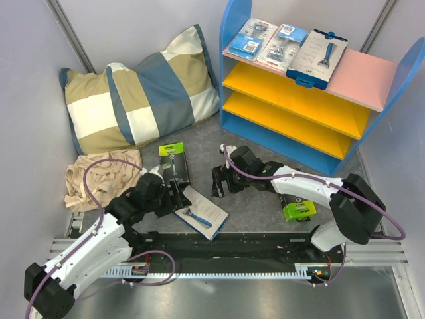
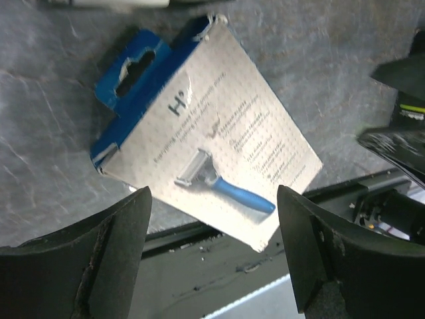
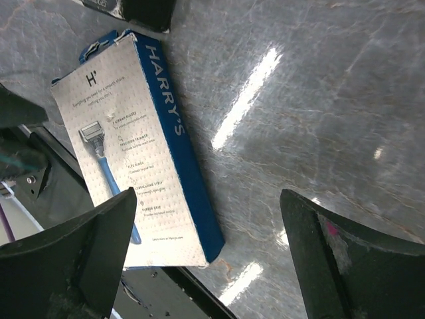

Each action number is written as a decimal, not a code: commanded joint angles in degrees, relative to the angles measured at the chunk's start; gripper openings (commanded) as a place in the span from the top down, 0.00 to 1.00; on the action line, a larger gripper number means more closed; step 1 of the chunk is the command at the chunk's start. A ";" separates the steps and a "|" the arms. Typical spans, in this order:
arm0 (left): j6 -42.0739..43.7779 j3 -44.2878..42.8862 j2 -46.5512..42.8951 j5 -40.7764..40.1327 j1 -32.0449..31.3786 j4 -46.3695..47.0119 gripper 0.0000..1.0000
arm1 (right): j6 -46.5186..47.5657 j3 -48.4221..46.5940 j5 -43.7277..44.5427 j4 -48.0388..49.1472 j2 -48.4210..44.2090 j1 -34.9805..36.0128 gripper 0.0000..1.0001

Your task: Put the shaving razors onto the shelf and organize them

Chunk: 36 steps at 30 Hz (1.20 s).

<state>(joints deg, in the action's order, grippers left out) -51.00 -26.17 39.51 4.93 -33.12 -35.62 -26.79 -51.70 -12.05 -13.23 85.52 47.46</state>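
The shelf [image 1: 365, 73] stands at the back right. Its pink top board holds two blister packs [image 1: 251, 36] [image 1: 283, 45] and a white razor box [image 1: 319, 56]. A second white box [image 1: 201, 212] lies flat near the table's front edge; it also shows in the left wrist view [image 2: 206, 139] and the right wrist view [image 3: 133, 153]. A black-and-green box [image 1: 174, 161] lies behind it. Another green box [image 1: 299, 210] lies under my right arm. My left gripper [image 1: 179, 197] [image 2: 212, 226] is open and empty, just left of the white box. My right gripper [image 1: 221, 181] [image 3: 209, 232] is open and empty, just behind and right of it.
A plaid pillow [image 1: 139, 93] leans in the back left corner. A crumpled beige cloth [image 1: 99, 178] lies at the left. A black rail [image 1: 226, 249] runs along the table's front edge, close under the white box. Grey walls close in both sides.
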 commanded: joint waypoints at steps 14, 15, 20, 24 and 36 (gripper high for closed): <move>-15.88 4.81 -2.42 -1.85 -12.49 -2.70 0.17 | -5.12 5.82 -8.60 15.86 5.98 1.14 0.05; -16.49 5.08 -2.24 -2.03 -12.58 -2.53 0.17 | -5.55 6.35 -9.21 16.22 6.33 1.23 0.05; -17.03 6.75 -0.14 -2.29 -13.11 1.24 0.17 | -6.35 7.49 -10.27 18.33 7.65 1.67 0.06; -16.94 7.89 3.64 -2.55 -13.28 5.46 0.17 | -6.96 8.63 -10.89 19.12 7.91 1.67 0.08; -17.81 11.93 9.71 -2.47 -13.20 15.66 0.20 | -8.80 11.97 -15.45 21.23 7.30 1.67 0.29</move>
<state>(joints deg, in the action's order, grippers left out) -67.20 -17.23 47.81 5.08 -46.15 -22.24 -34.33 -41.45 -24.64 5.56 92.92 48.82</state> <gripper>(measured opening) 0.816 0.764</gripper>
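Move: The flat white Harry's razor box lies between the hands, about 7 cm below both. From the left hand its middle is some 6 cm right and 3 cm back; from the right hand, about 8 cm left and 8 cm back. The green-topped black box lies about 14 cm ahead and 4 cm left of the left hand. Another green and black box lies roughly 25 cm to the right hand's right, about 1 cm back. The left fingers, still open, come against the Harry's box at its near-left long edge and nudge it: that hand sinks about 5 cm while drawing back and a little right, then slides low to the right and forward. The right hand goes down about 5 cm and back, slightly left, tilting down, to straddle the opposite long edge, its fingers starting to close late on. ##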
